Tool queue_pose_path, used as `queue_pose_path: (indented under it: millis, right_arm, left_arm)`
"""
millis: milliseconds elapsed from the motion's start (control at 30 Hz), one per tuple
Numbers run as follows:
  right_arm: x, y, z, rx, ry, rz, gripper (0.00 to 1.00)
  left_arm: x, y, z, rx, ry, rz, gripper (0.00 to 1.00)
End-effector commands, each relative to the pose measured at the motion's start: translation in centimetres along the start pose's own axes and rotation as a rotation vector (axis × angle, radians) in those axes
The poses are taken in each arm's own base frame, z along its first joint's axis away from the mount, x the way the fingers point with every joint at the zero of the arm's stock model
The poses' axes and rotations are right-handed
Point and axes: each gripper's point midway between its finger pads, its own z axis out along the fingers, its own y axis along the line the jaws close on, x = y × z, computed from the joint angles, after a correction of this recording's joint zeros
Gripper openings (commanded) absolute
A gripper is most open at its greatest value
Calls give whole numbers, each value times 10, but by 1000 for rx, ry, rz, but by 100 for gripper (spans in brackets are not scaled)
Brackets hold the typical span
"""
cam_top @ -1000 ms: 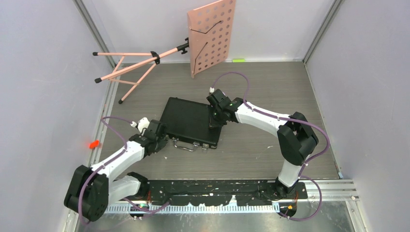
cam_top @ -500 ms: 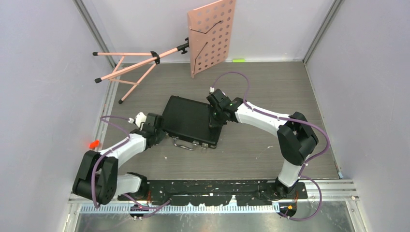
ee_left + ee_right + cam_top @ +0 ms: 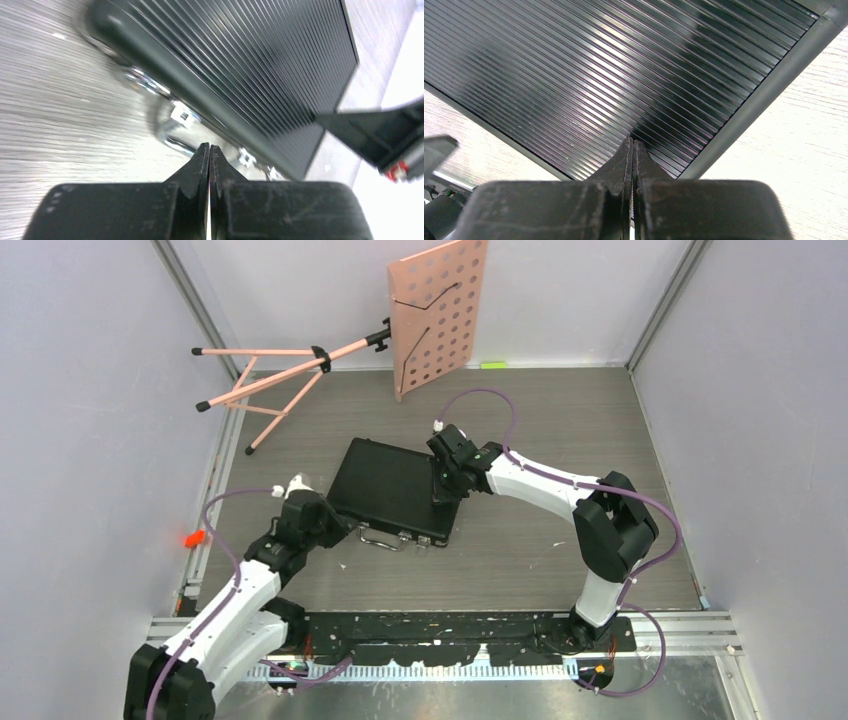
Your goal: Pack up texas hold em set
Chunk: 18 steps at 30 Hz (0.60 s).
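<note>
The texas hold em set's black ribbed case (image 3: 390,490) lies closed and flat on the table, so whatever it holds is hidden. Its silver handle (image 3: 382,537) and latches face the near edge. My left gripper (image 3: 336,524) is shut and empty at the case's near left corner. In the left wrist view its tips (image 3: 209,146) point at the handle (image 3: 170,137) below the case's front edge (image 3: 200,95). My right gripper (image 3: 446,492) is shut and empty, its tips (image 3: 632,141) down on the ribbed lid (image 3: 624,65) near the right edge.
A pink perforated music stand (image 3: 437,312) lies tipped at the back, its tripod legs (image 3: 262,380) stretching left. A small red object (image 3: 194,537) sits at the left wall. Grey walls close in on both sides.
My left arm has swung its elbow toward the near edge, and its wrist has turned at the case's near left corner. The right arm and the case have stayed put.
</note>
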Motion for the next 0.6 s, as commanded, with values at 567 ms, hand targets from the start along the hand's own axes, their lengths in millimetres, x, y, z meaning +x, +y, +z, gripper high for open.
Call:
queue_pose_path:
  millis: [567]
  right_arm:
    - [38, -44, 7, 174, 98, -16, 1]
  left_arm:
    - [119, -127, -9, 296, 275, 442, 0]
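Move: The right latch, its wire loop still sticking out, lies about 17 cm to the right of the left hand, 3 cm back and 7 cm lower. The handle's middle is roughly 7 cm to that hand's right, 3 cm back and 8 cm below; the left latch is about 4 cm left, 1 cm ahead and 7 cm below. From the right hand, whose tips are on the closed lid, the right latch is some 9 cm back, 3 cm left and 4 cm down. The left hand, fingers still shut, leaves the left latch's side and sweeps some 15 cm to the right and 5 cm back along the case front, past the handle, towards the right latch, turning about 35 degrees clockwise. It climbs about 4 cm on the way and begins to dip at the end, still above the latch and not touching it, while the right hand stays put with its closed fingertips resting on the lid near the right edge. ##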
